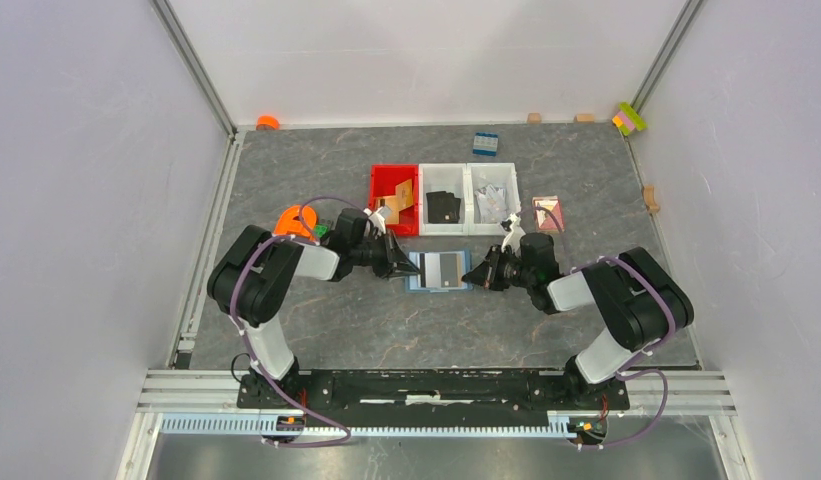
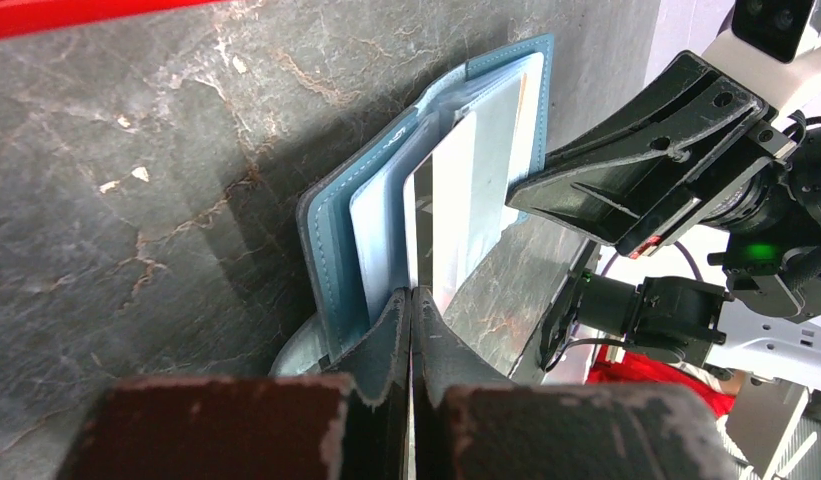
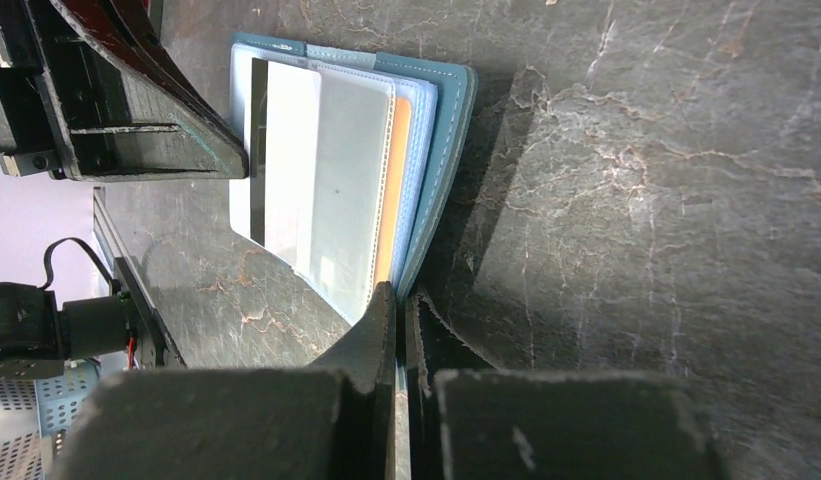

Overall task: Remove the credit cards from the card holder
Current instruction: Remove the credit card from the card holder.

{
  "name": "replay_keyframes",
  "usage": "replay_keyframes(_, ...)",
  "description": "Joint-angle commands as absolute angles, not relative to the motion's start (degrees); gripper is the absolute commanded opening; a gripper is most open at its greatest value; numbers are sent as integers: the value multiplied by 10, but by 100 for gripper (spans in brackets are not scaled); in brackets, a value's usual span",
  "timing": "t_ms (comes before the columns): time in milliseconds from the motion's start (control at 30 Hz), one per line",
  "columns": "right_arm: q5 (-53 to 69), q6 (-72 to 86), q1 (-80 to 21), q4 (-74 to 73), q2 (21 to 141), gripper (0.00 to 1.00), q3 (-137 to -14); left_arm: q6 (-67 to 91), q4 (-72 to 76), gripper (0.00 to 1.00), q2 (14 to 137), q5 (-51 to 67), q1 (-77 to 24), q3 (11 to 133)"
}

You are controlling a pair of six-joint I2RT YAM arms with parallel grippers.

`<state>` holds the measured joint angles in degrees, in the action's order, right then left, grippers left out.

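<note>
The steel-blue card holder point(image 1: 414, 273) lies open on the table between both arms. A silvery-grey credit card point(image 1: 446, 270) with a dark stripe lies across its clear sleeves. From the left, my left gripper point(image 1: 404, 265) is shut on the striped edge of that card point(image 2: 456, 200), its tips point(image 2: 412, 298) pressed together. From the right, my right gripper point(image 1: 476, 273) is shut on the holder's blue cover edge point(image 3: 448, 150), tips point(image 3: 399, 295) together. An orange card edge point(image 3: 394, 190) shows in a sleeve. Other cards lie in the bins behind: tan-gold point(image 1: 401, 197) and black point(image 1: 443, 207).
A red bin point(image 1: 379, 178) and two white bins point(image 1: 468, 168) stand in a row just behind the holder. A small reddish packet point(image 1: 547, 213) lies to their right. A dark-blue brick point(image 1: 485, 143) sits farther back, an orange object point(image 1: 291, 221) by the left arm.
</note>
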<state>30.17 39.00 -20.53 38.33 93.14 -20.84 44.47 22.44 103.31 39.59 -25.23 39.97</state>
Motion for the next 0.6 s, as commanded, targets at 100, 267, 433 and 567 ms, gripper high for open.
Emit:
replay_keyframes(100, 290, 381, -202, 387, 920, 0, -200, 461, 282, 9, 1031, 428, -250, 394)
replay_keyframes(267, 289, 380, -207, 386, 921, 0, -201, 495, 337, 27, 1050, 451, -251, 389)
replay_keyframes(433, 296, 384, -211, 392, 926, 0, -203, 506, 351, 34, 1063, 459, -257, 393)
replay_keyframes(567, 298, 384, -214, 391, 927, 0, -205, 508, 352, 36, 1078, 467, -271, 404)
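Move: The left fingers are shut at the left edge of the striped credit card, whose middle lies about 3 cm to their right, level ahead and some 1 cm below. The open card holder's middle is about 5 cm to the right of this hand, while the red box stands some 15 cm ahead and 4 cm left, and the left white tray 15 cm ahead and 6 cm right. From the right hand, shut on the holder's right edge, the card is about 8 cm left and 2 cm ahead, and the holder's middle 6 cm left and 2 cm ahead. The left hand opens its fingers to about a third, letting go of the credit card's left edge, and eases some 1.5 cm back to the right towards the card while rising about 1 cm, its fingertips tipping up around 5 degrees, so that the card's edge comes to lie in the gap between the fingers. The right hand stays put and keeps its pinch on the holder's right edge, holding it against the table side opposite. ##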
